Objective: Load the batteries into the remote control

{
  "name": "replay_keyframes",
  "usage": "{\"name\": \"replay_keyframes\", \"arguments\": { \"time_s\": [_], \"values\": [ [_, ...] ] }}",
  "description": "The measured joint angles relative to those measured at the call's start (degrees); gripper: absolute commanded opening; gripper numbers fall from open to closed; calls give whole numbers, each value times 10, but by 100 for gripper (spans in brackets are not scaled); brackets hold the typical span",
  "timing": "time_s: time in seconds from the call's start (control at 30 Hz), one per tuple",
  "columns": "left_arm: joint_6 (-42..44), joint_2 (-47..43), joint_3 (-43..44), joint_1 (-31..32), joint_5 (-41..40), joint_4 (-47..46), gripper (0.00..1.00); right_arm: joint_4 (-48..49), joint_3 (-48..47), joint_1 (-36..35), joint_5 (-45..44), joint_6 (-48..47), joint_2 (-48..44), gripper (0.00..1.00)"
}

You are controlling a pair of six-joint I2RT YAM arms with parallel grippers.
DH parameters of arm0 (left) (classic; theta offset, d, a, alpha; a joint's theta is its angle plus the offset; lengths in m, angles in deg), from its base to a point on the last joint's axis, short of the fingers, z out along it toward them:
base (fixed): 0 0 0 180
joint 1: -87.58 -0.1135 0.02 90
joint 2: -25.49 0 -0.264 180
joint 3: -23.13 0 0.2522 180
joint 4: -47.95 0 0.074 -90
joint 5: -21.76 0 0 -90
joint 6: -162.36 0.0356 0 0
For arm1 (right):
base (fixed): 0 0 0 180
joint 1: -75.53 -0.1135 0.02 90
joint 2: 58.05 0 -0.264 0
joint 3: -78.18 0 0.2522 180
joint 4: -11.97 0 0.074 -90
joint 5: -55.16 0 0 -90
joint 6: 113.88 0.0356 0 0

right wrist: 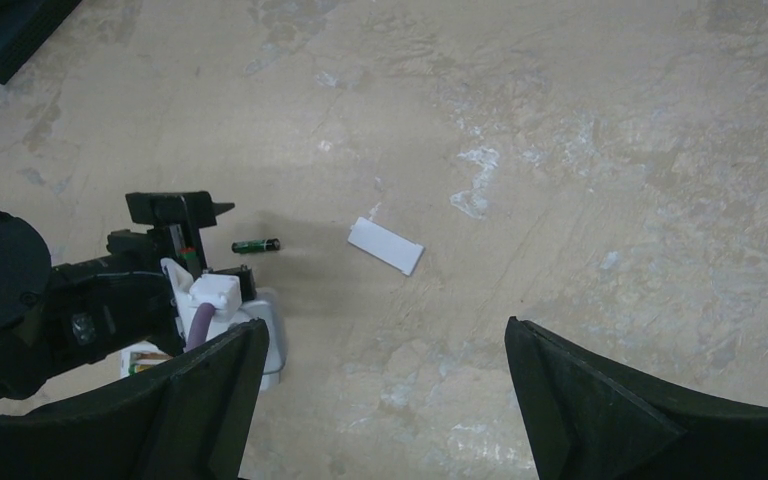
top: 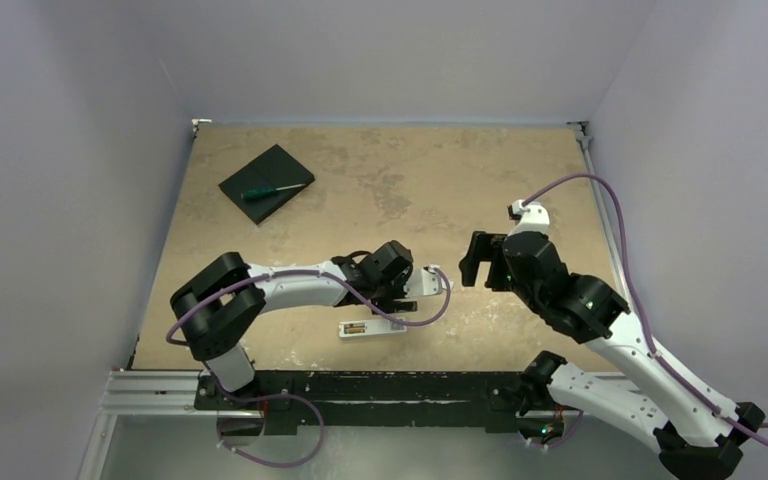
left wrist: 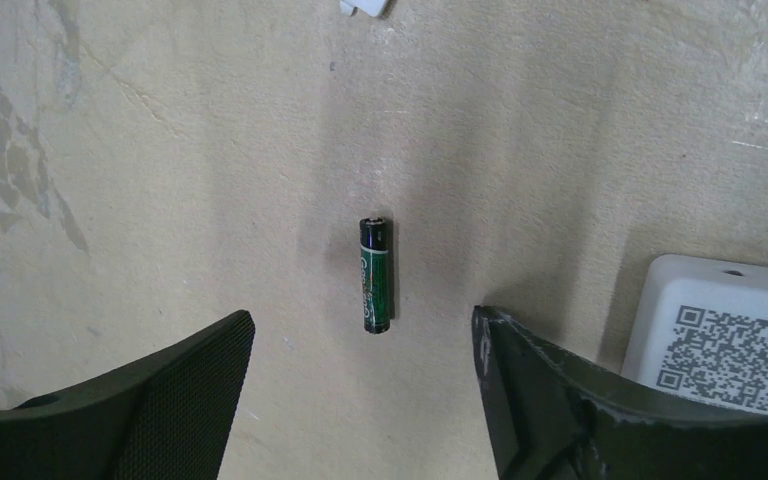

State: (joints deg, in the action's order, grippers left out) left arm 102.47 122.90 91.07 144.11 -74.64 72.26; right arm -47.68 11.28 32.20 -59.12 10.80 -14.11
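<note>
One of the batteries, dark green, lies loose on the table just ahead of my left gripper. That gripper is open and holds nothing. The same battery shows in the right wrist view beside the left fingers. The remote control lies back up below the left gripper, and a green and orange battery sits in its open compartment. Its white end with a QR label is right of my left fingers. My right gripper hangs open and empty above bare table, to the right of the remote.
A small white flat cover lies on the table ahead of the right gripper. A black square pad carrying a green-handled screwdriver sits at the far left. Purple cables loop from both arms.
</note>
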Motion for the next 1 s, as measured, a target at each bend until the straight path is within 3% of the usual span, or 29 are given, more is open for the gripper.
{"name": "replay_keyframes", "arguments": {
  "time_s": [0.2,0.53,0.73,1.0],
  "values": [
    [-10,-39,-11,0,0,19,98,0,-15,0,16,-22,-6,99],
    [-85,-199,-26,0,-36,30,99,14,-50,0,63,-103,23,99],
    [-169,-304,-60,0,-68,38,99,40,-55,0,121,-172,61,96],
    [-369,-404,-75,0,-185,96,99,92,-55,0,195,-282,83,96]
  ]
}}
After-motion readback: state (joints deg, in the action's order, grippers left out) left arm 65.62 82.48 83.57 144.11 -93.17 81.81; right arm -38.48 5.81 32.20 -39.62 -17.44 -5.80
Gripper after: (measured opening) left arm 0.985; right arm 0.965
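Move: The left hand has just let go of the loose green battery, which lies about 2 cm below it and 2 cm to its right, roughly level fore and aft. The remote is some 8 cm back and 3 cm left of the left hand; the white cover is 13 cm right and 3 cm ahead. From the right hand, the battery is about 15 cm left, 3 cm ahead and 20 cm down. The left fingers, already parted around the released battery, open the rest of the way and leave it, climbing steeply about 16 cm and then swinging left some 8 cm as the wrist levels out, fingers turning more forward. Meanwhile the right hand, staying open and high, heads left about 6 cm towards the battery, rising slightly and turning roughly 30 degrees counter-clockwise. ##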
